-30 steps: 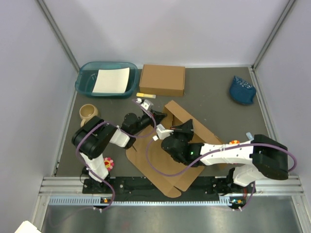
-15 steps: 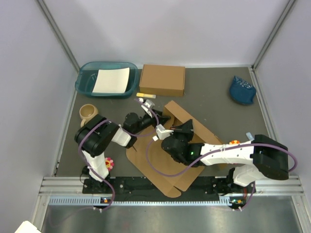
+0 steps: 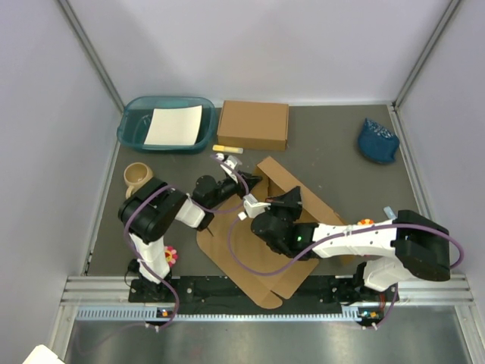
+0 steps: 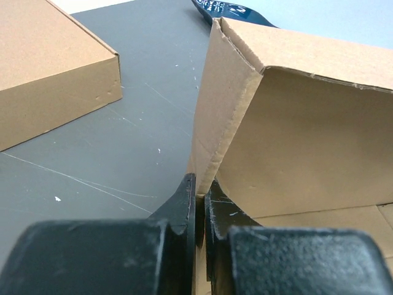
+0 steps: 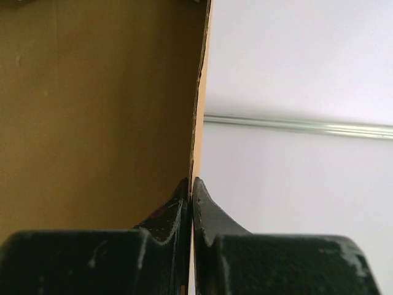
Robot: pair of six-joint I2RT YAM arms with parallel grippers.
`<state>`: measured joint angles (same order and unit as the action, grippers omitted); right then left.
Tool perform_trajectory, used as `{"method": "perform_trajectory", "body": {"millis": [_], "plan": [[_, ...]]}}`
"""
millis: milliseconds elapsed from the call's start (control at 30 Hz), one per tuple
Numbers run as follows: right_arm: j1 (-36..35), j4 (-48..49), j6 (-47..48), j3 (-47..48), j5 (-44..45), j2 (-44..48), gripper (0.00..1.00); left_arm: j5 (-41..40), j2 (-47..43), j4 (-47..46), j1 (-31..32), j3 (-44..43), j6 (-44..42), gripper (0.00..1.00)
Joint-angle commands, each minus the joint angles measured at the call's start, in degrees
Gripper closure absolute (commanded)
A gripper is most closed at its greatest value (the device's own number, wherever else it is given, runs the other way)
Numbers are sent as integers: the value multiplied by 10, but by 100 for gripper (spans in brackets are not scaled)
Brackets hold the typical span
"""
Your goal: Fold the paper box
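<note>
The paper box is a brown die-cut sheet lying partly unfolded at the table's middle, with a panel raised at its far end. My left gripper is shut on a raised corner flap at the sheet's far left. In the left wrist view the gripper pinches the flap's edge. My right gripper is at the raised panel in the sheet's middle. In the right wrist view it is shut on the thin edge of an upright cardboard panel.
A teal tray holding white paper stands at the back left. The twin brown box is beside it, also in the left wrist view. A yellow stick, a tan cup and a blue bag lie around.
The left arm's elbow has shifted slightly to the right. Both grippers stay shut on the cardboard, and the sheet has barely moved.
</note>
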<state>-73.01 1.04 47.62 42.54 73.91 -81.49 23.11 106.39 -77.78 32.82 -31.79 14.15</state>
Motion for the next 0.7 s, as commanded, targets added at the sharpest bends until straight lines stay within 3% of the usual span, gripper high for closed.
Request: {"method": "perform_trajectory", "body": {"millis": [0,133,367,667], "plan": [[-20,-25,-59,6,-136,-16,100,8,-10,-151,17,6,1,100],[-20,-36,-80,22,-135,-5,91,-35,-32,-114,28,21,-32,100],[-24,-53,-115,47,-133,34,67,-54,-50,-96,31,29,-47,100],[-32,-73,-136,75,-134,85,55,-84,-65,-65,43,30,-69,100]]}}
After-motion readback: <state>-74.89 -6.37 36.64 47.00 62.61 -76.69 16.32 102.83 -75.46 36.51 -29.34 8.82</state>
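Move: The right fingers pinch the top rim of the raised paper box wall. Its left corner lies about 7 cm to their left and 7 cm farther out, level with them. The end flap that the left fingers grip is roughly 8 cm left, 3 cm ahead and 6 cm below. From the left hand, that rim corner is some 6 cm up, 4 cm ahead and 2 cm right, with the closed brown box around 14 cm ahead, 2 cm left, 8 cm below. Let go of the rim by opening the right gripper a bit under halfway, then slide it left about 3.5 cm towards the corner and the left hand, dipping slightly before rising, its left side rolling up some 15 degrees and its fingers still astride the rim. Keep the left pinch on the end flap, easing that hand back about 1 cm. ##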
